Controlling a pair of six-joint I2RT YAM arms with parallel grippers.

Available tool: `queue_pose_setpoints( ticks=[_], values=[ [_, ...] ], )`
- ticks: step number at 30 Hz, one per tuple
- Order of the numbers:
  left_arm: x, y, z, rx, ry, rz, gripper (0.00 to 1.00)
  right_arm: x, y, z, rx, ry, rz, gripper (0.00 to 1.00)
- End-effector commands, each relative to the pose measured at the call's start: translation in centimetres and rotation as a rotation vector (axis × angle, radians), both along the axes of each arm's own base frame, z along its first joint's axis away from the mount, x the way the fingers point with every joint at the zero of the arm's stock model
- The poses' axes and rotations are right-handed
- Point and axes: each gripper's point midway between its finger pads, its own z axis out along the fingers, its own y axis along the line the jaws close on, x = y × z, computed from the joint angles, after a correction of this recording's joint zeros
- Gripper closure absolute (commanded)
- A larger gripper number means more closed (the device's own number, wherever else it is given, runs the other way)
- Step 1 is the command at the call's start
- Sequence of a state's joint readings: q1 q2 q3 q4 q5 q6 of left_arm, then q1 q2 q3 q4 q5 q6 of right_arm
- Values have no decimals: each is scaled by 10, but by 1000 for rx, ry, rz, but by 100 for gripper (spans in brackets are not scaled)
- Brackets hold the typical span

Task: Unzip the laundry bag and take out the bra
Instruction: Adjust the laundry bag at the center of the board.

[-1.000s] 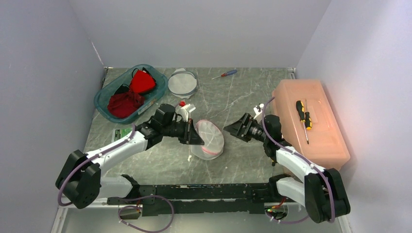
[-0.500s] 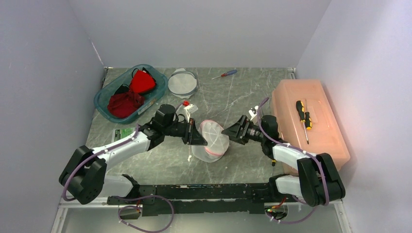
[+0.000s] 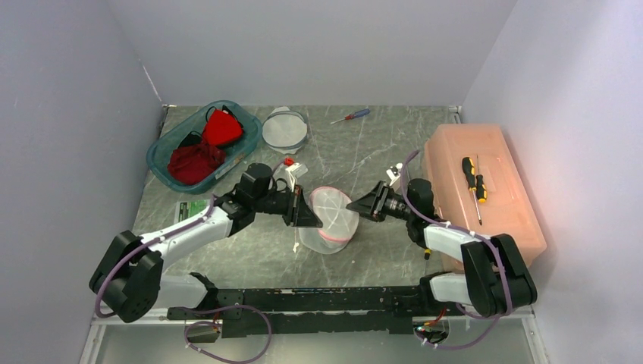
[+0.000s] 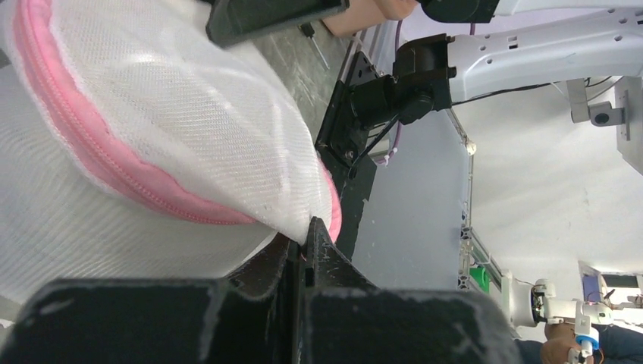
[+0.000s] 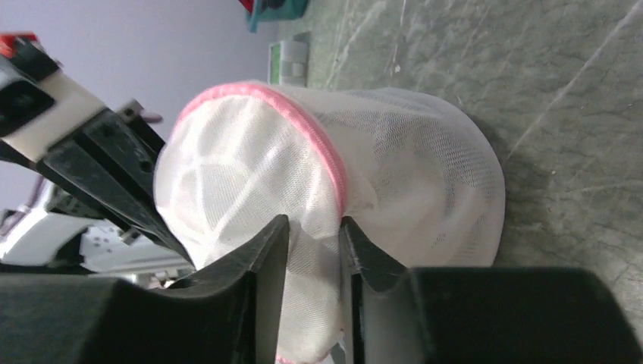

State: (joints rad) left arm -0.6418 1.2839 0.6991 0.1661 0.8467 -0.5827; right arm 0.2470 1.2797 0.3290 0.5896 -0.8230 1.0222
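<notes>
The laundry bag (image 3: 330, 216) is a round white mesh pouch with a pink zipper band, held up off the table's middle. My left gripper (image 3: 312, 218) is shut on its left edge, the fingertips pinching mesh beside the pink band (image 4: 309, 235). From the right, my right gripper (image 3: 353, 205) has its fingers either side of a fold of the bag (image 5: 250, 167), pressing the mesh right by the pink seam (image 5: 313, 231). The bag's zipper pull does not show. The bra is hidden from every view.
A teal bin (image 3: 157, 154) holding red garments (image 3: 220, 127) stands at the back left. To the right of it is a second round mesh pouch (image 3: 285, 127), then a small screwdriver (image 3: 351, 116). An orange box (image 3: 508, 220) on the right carries a yellow-black screwdriver (image 3: 474, 182).
My right gripper moved left to the bag and its jaws narrowed onto a fold of mesh. The left gripper lifted the bag slightly and kept its grip.
</notes>
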Motion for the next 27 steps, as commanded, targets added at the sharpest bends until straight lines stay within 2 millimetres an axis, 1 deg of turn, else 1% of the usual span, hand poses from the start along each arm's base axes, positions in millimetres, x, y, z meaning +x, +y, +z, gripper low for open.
queue_pose_setpoints(
  ticks=[1,3,4,5,6,7,8,9,12,14,16,18,20,21,22,23,24,25,27],
  values=[
    [6,5,8,9,-68,47,96,-2,8,46,86,-139,57,76],
    [13,8,7,42,-73,96,93,-4,7,54,75,-167,53,88],
    [18,10,7,60,-78,127,88,-4,5,54,58,-167,46,95],
    [24,12,8,76,-80,160,82,-4,4,55,40,-176,38,100],
    [30,14,10,91,-84,193,75,-3,2,56,19,-190,22,100],
    [36,15,13,96,-93,220,67,-2,0,57,0,-200,7,100],
    [41,18,12,116,-86,245,61,0,-3,58,-18,-209,-14,100],
    [48,19,14,126,-89,273,59,2,-6,59,-36,-222,-43,100],
    [68,17,21,140,-103,327,61,11,-17,64,-61,-246,-167,100],
    [83,13,27,154,-115,339,58,15,-21,71,-63,-263,-245,100],
    [102,11,31,193,-128,379,48,16,-21,78,-70,-279,-318,100],
    [120,13,33,228,-108,438,38,14,-16,83,-77,-283,-376,100],
    [134,22,36,265,-62,525,28,11,-9,86,-47,-262,-428,100],
    [135,25,39,267,-35,564,26,12,-9,87,-21,-246,-454,100],
    [134,31,41,266,-5,608,21,13,-9,86,0,-224,-480,100],
    [130,36,42,258,23,649,18,15,-9,84,12,-202,-499,100],
    [124,44,43,236,62,699,8,18,-11,82,20,-179,-528,100],
    [116,50,44,208,99,741,6,20,-13,81,34,-160,-551,100],
    [100,69,37,164,179,844,6,22,-16,76,61,-121,-587,100]
  ],
)
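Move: The laundry bag is between the hands. Its middle lies roughly 3 cm right and 1 cm ahead of the left fingers, which hold its left edge, and about 5 cm left and 3 cm back of the right hand, some 5 cm below both. From the left hand, the second mesh bag is about 26 cm ahead and 10 left, the teal tray 22 ahead and 33 left. The blue screwdriver lies about 26 cm straight ahead of the right hand. The right fingers close from part open and pinch the laundry bag's rim on its right side, then lift it, rising some 8 cm and easing down a little at the end while the hand turns clockwise by about 25 degrees. Meanwhile the left hand opens wide to let go of the left edge and swings about 12 cm forward and slightly up, away from its old grip towards the far-left side of the rim, turning counter-clockwise and edging left at the last. ##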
